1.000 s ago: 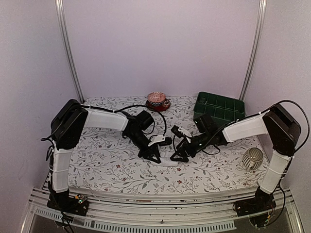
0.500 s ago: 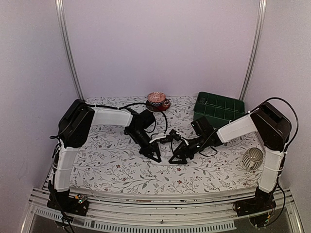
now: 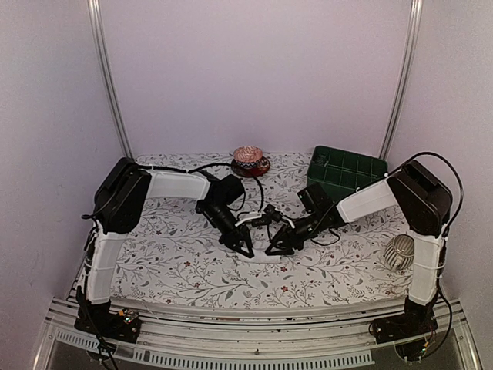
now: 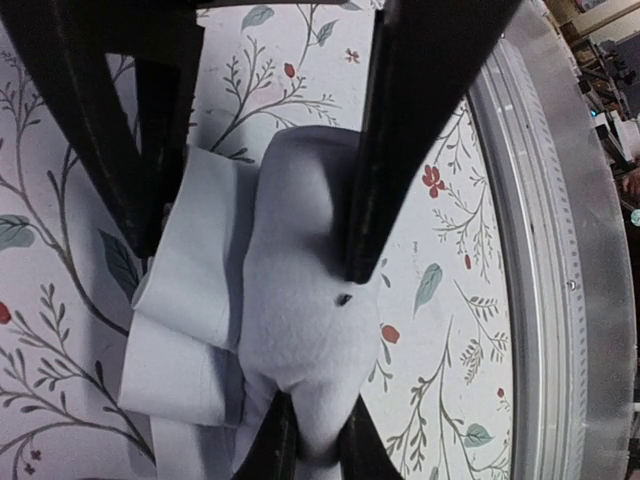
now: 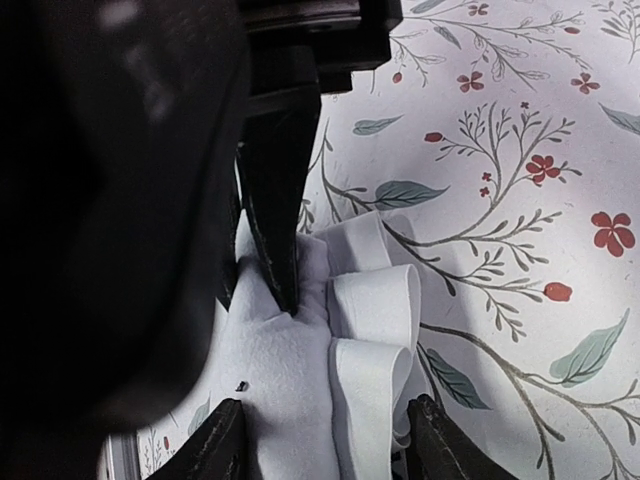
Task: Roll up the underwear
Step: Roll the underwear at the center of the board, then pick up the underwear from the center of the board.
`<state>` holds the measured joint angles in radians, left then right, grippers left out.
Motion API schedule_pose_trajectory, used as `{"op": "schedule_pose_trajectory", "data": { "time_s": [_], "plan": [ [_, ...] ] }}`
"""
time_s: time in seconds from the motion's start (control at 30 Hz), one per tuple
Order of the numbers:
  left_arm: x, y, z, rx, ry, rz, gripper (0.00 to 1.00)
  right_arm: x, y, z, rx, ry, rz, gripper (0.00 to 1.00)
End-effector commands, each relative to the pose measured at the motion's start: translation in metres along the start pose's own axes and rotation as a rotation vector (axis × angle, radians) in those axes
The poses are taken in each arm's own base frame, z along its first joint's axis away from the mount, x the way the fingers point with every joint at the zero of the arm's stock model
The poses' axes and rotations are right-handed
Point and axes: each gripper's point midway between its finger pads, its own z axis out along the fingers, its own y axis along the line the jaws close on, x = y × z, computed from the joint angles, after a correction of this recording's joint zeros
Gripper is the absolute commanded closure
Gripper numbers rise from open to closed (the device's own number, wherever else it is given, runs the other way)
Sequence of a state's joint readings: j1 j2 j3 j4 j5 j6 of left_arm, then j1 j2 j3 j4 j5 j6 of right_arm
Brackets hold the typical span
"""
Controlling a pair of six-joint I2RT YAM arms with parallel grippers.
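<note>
The white underwear (image 3: 264, 258) lies bunched in folds on the flowered tablecloth, near the middle of the table. My left gripper (image 3: 248, 250) is shut on one end of it; in the left wrist view the two fingertips pinch a hump of the white cloth (image 4: 300, 300) at the left gripper (image 4: 312, 445). My right gripper (image 3: 273, 250) faces it from the right. Its jaws stand apart, one on each side of the folded underwear (image 5: 300, 370), at the right gripper (image 5: 325, 440). The cloth between them does not look squeezed. A left finger (image 5: 275, 220) presses into the cloth just ahead.
A red bowl (image 3: 249, 160) stands at the back centre and a green compartment tray (image 3: 348, 171) at the back right. A white ribbed object (image 3: 400, 252) sits at the right edge. The table's metal rail (image 4: 545, 250) runs close beside the cloth.
My right arm has swung left up to the cloth, and its jaws have narrowed round the folds. The left gripper has hardly moved, still holding the cloth.
</note>
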<state>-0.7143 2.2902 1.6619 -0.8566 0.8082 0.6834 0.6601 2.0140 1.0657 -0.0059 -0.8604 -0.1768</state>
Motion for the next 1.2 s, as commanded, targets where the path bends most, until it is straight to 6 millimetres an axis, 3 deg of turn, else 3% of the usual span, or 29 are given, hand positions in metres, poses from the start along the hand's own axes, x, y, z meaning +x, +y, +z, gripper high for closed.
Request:
{"op": "schedule_pose_trajectory", "data": {
  "time_s": [0.0, 0.07, 0.23, 0.43, 0.53, 0.67, 0.73, 0.83, 0.93, 1.03, 1.17],
  "plan": [
    [0.045, 0.029, 0.015, -0.068, 0.129, -0.112, 1.00, 0.016, 0.023, 0.024, -0.075, 0.087, -0.038, 0.55],
    [0.045, 0.029, 0.015, -0.068, 0.129, -0.114, 1.00, 0.017, 0.022, 0.024, -0.063, 0.099, -0.043, 0.71],
    [0.046, 0.030, 0.014, -0.075, 0.133, -0.117, 1.00, 0.019, 0.022, 0.021, -0.052, 0.113, -0.043, 0.95],
    [0.035, 0.030, 0.004, -0.117, 0.104, -0.086, 0.99, 0.013, 0.028, 0.014, -0.041, 0.110, -0.053, 0.97],
    [0.024, 0.027, -0.007, -0.154, 0.069, -0.055, 0.68, 0.007, 0.028, 0.008, -0.002, 0.100, -0.062, 0.97],
    [0.002, 0.010, -0.032, -0.207, -0.006, 0.013, 0.14, -0.003, 0.030, -0.002, 0.047, 0.074, -0.075, 0.98],
    [-0.013, 0.003, -0.051, -0.259, -0.051, 0.057, 0.02, -0.008, 0.031, -0.009, 0.078, 0.060, -0.081, 0.98],
    [-0.038, -0.007, -0.086, -0.365, -0.124, 0.118, 0.01, -0.017, 0.029, -0.020, 0.146, 0.035, -0.093, 0.98],
    [-0.050, -0.007, -0.118, -0.474, -0.189, 0.136, 0.02, -0.031, 0.025, -0.037, 0.215, -0.012, -0.094, 0.98],
    [-0.049, -0.004, -0.150, -0.595, -0.265, 0.126, 0.01, -0.048, 0.016, -0.060, 0.317, -0.068, -0.086, 0.98],
    [-0.035, 0.001, -0.166, -0.717, -0.328, 0.126, 0.01, -0.069, 0.005, -0.091, 0.429, -0.151, -0.034, 0.98]
  ]
}}
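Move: Pinched in the left hand near its left end, the rolled white underwear has its middle about 3 cm to that hand's right and 1 cm back, at fingertip height. The right hand's open fingers straddle the other end, the roll's middle lying roughly 4 cm to its left, 1 cm back and 1 cm below. The red plate and bowl stand some 44 cm straight ahead of the left hand; the green box is around 33 cm ahead and 32 cm right of the right hand. Closing in place, the right fingers pinch the roll's right end while the left hand keeps its hold. The left fingers then open wide, let go and rise about 14 cm, also swinging forward and left, away from the roll, the wrist tipping some 30 degrees so they point more steeply down. The right hand keeps its pinch and lifts, drifting slightly right and finally forward. ##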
